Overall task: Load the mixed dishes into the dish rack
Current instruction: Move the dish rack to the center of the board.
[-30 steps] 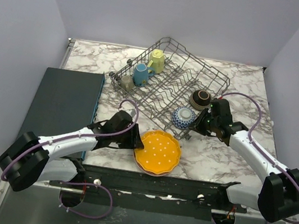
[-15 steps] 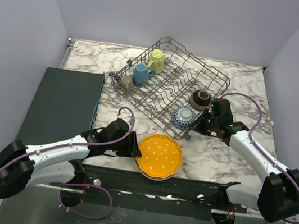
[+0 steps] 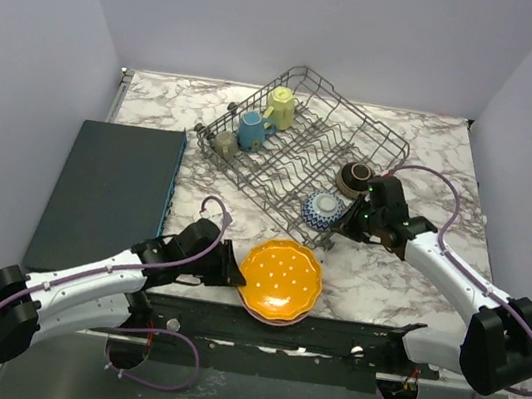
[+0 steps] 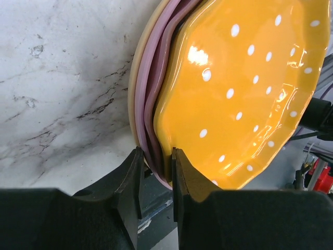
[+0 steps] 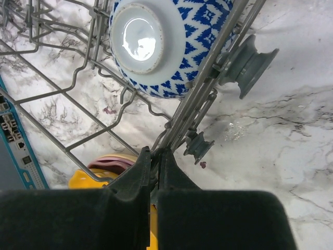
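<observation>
The dish rack (image 3: 243,184) stands tilted at the back middle, holding a yellow mug (image 3: 280,109), a blue mug (image 3: 250,130), a grey mug (image 3: 224,145), a brown bowl (image 3: 355,178) and a blue patterned bowl (image 3: 324,209) (image 5: 156,47). My right gripper (image 3: 351,225) (image 5: 155,153) is shut on the rack's near corner wire (image 5: 208,67). An orange white-dotted plate (image 3: 281,278) (image 4: 244,88) tops a stack of pink plates (image 4: 156,67) at the front edge. My left gripper (image 3: 232,270) (image 4: 156,153) pinches the stack's left rim, with the orange plate and a pink one between its fingers.
A dark flat box (image 3: 110,195) lies on the left of the marble table (image 3: 405,282). A black rail (image 3: 346,336) runs along the front edge just below the plates. The rack's grey roller foot (image 5: 250,62) rests on the marble beside my right fingers.
My left gripper slid toward the front onto the plate stack's rim and narrowed around it, and the orange plate shifted slightly. My right gripper closed on the rack wire.
</observation>
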`<state>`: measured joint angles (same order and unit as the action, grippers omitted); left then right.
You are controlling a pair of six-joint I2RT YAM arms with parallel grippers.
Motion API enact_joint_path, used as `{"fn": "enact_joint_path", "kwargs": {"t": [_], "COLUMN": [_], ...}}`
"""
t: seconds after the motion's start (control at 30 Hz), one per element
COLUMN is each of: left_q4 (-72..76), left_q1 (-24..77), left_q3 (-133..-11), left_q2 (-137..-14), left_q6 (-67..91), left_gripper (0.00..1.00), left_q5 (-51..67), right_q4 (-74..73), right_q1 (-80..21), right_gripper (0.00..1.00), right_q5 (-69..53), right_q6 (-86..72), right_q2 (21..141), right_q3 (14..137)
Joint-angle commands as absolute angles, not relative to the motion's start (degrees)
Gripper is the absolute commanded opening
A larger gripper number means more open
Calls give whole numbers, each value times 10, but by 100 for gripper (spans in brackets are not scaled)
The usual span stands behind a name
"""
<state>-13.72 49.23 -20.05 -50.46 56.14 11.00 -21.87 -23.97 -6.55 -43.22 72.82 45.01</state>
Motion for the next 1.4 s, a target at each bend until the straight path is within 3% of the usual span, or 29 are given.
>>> {"fn": "enact_joint_path", "kwargs": {"t": [0.0, 0.77, 1.37], "left_q4": [-133, -195, -211], "left_q1": [499, 502, 503], "left_q3": [-206, -218, -235], "left_q2": [-467, -389, -389], "left_q6": [568, 579, 574], "left_gripper": [22, 22, 22], "left_q5": [145, 149, 130], "right_q4": [-178, -152, -148], "right_q1": [-272, -410, -449], "right_gripper": [0, 0, 0], "right_q5": [-79, -49, -73], "right_q6": [-440, -475, -474], "right_q2": [756, 912, 1059], "right_q3": [465, 589, 743]}}
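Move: The right gripper is shut on the dish rack's rim near its closest corner. The bare marble that this end goes to lies about 20 cm to its left, level fore and aft, some 7 cm lower; the blue bowl is 5 cm ahead and 3 cm left, the plate stack's middle 14 cm back and 11 cm left. The left gripper pinches that stack, its middle 11 cm to the right, with the board's near edge about 5 cm back. Drag the rack's near end to the left by its rim with the right gripper, about 20 cm and nearly level, past the far side of the plates, turning the hand some 20 degrees counter-clockwise. Meanwhile keep the left gripper's pinch on the plate rims and draw the stack back and left, about 3 cm in all, towards the board's near edge. ##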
